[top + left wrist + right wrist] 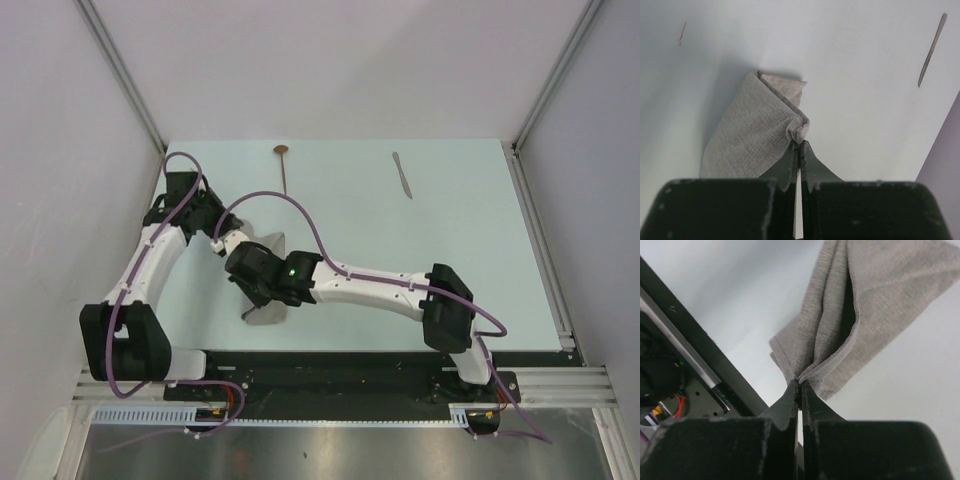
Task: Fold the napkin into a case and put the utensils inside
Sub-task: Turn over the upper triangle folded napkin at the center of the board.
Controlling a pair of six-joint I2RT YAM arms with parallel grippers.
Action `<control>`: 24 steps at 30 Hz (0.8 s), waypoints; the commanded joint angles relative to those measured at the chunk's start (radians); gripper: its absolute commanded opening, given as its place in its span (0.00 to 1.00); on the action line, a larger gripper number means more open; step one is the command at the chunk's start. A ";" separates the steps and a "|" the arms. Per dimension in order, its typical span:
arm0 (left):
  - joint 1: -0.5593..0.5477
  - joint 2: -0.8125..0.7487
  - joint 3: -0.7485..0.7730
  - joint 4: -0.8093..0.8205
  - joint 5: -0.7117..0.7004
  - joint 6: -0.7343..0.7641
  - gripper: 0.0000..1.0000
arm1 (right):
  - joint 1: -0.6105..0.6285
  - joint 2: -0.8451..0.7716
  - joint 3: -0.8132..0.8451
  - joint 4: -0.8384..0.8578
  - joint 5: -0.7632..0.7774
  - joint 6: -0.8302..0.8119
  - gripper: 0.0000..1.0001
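The grey-beige napkin (266,312) hangs bunched from my grippers over the left middle of the table, mostly hidden under the arms in the top view. My left gripper (800,142) is shut on a pinched corner of the napkin (755,135). My right gripper (800,384) is shut on another gathered edge of the napkin (875,305), whose folds hang open. The spoon (283,165) with its copper bowl rests at the far edge of the table. The silver knife (402,174) sits to its right, and shows in the left wrist view as the knife (931,51).
A black and silver rail (330,375) runs along the near table edge, close below the right gripper, seen as the rail (685,355). Grey walls (60,150) close in the table on the left, right and far sides. A purple cable (300,215) loops over the arms.
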State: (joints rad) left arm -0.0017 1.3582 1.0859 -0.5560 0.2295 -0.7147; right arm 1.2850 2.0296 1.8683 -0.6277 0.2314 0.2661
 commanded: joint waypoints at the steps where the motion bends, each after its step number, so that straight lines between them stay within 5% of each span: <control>1: -0.003 -0.014 0.026 -0.008 0.014 0.014 0.00 | -0.027 -0.104 -0.020 0.060 -0.011 0.018 0.00; 8: -0.003 -0.065 0.084 -0.045 -0.079 0.020 0.00 | -0.056 -0.152 -0.063 0.111 -0.075 0.012 0.00; 19: 0.152 -0.202 0.245 -0.168 -0.222 -0.003 0.00 | 0.027 -0.054 0.228 0.135 -0.197 -0.021 0.00; 24: 0.195 -0.225 0.359 -0.214 -0.272 0.017 0.00 | 0.048 -0.028 0.293 0.210 -0.384 0.047 0.00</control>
State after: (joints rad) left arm 0.1699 1.1702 1.3380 -0.7551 0.0364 -0.7147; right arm 1.3186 1.9957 2.1174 -0.5098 0.0410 0.2619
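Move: Both hands already hold the far and near ends of the napkin, some 15 cm above the board. The napkin's middle hangs about 8 cm below them: 9 cm back and 5 cm right of the left hand, 9 cm ahead and 4 cm right of the right hand. The board's centre is 23 cm right of and 2 cm ahead of the left hand, 20 cm right of and 20 cm ahead of the right. The spoon lies 20 cm ahead and 8 cm right of the left hand. Up and to the left, after a brief near-pause in which the right hand edges forward and right, both hands swing the napkin away from the board's centre, speeding up as they climb some 13 to 15 cm. The left turns counter-clockwise and tips up; the right draws back and rolls its left side up about 25 degrees. Both keep their shut grip. ##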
